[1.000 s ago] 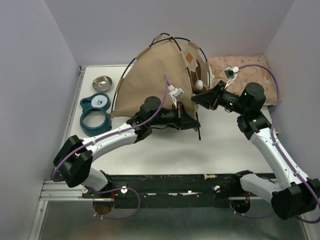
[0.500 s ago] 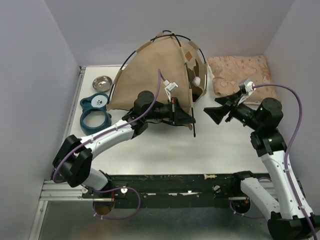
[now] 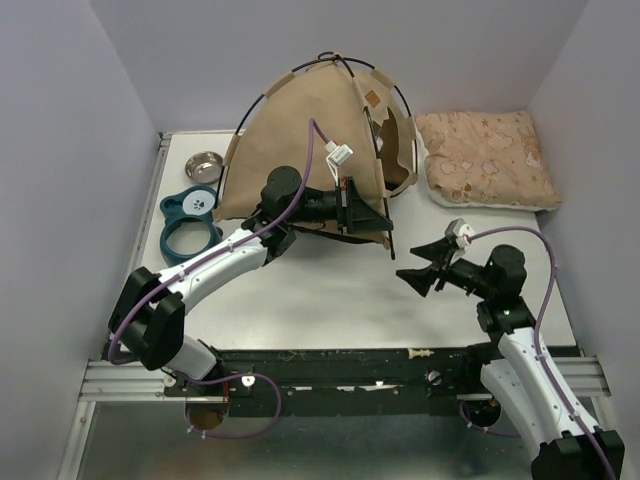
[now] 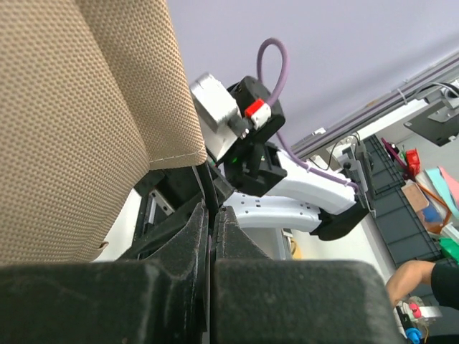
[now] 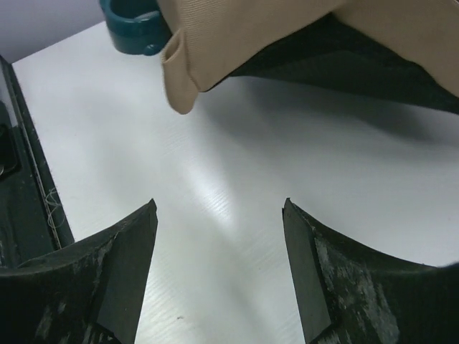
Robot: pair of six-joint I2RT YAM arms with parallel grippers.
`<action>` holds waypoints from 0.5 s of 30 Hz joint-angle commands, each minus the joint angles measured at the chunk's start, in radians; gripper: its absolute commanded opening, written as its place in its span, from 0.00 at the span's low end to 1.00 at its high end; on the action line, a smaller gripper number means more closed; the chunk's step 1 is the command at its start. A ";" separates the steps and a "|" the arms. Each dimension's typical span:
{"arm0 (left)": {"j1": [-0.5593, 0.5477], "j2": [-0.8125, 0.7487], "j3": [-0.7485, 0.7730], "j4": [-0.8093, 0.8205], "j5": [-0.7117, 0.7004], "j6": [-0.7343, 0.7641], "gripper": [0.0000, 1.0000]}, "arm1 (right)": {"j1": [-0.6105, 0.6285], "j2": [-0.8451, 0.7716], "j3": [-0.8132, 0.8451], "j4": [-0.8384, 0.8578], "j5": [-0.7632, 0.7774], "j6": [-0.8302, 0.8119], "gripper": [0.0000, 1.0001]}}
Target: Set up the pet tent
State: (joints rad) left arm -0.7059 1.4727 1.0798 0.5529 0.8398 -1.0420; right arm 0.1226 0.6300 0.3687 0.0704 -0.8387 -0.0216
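The tan pet tent (image 3: pixel 300 140) stands as a dome at the back of the table, black poles (image 3: pixel 262 100) arching over it. My left gripper (image 3: pixel 385 222) is at its front right corner, shut on a thin black pole (image 4: pixel 207 204) just below the fabric's hem (image 4: pixel 79 107). My right gripper (image 3: pixel 410 278) hovers open over the bare table, to the front right and apart from the tent. In the right wrist view the right gripper (image 5: pixel 219 208) holds nothing, and the tent's tan flap (image 5: pixel 251 29) and black base (image 5: pixel 358 64) lie ahead.
A pink patterned cushion (image 3: pixel 490 155) lies at the back right. A steel bowl (image 3: pixel 204 165) and a teal ring toy (image 3: pixel 190 228) sit left of the tent. Grey walls close in the left, back and right.
My right gripper opened, let go at the tent's doorway and pulled back toward the front right. The left gripper kept its hold on the pole, and the tent now stands taller.
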 commanded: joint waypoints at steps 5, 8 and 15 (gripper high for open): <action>0.002 0.006 0.060 0.081 0.035 -0.029 0.00 | 0.064 0.008 -0.097 0.488 -0.054 0.055 0.70; 0.002 0.012 0.063 0.085 0.035 -0.032 0.00 | 0.087 0.052 -0.088 0.543 -0.040 0.052 0.66; 0.002 0.018 0.066 0.101 0.033 -0.044 0.00 | 0.155 0.114 -0.068 0.580 -0.014 0.032 0.57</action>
State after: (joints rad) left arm -0.7059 1.4918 1.1053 0.5831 0.8505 -1.0801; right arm 0.2401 0.7349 0.2848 0.5755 -0.8856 0.0284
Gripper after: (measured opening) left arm 0.044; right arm 0.583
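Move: About 6 cm to the left of the open right fingers, 4 cm farther out and some 4 cm higher is the loose tent corner with its pole pocket. The pole tip stands roughly 4 cm left of them, 4 cm back and 11 cm above; the tent's doorway is about 25 cm ahead, 2 cm left and slightly higher. From the left hand, already shut on the pole, the corner pocket lies 12 cm below and 3 cm ahead, level sideways. Sweeping left and up, about 3.5 cm each way, the right hand nears the tent's corner pocket while its fingertips tilt up some 15 degrees and swing a little counter-clockwise. Its fingers narrow part way but stay open, touching nothing yet. The left hand keeps its pinch on the pole, rising only about 1 cm. ##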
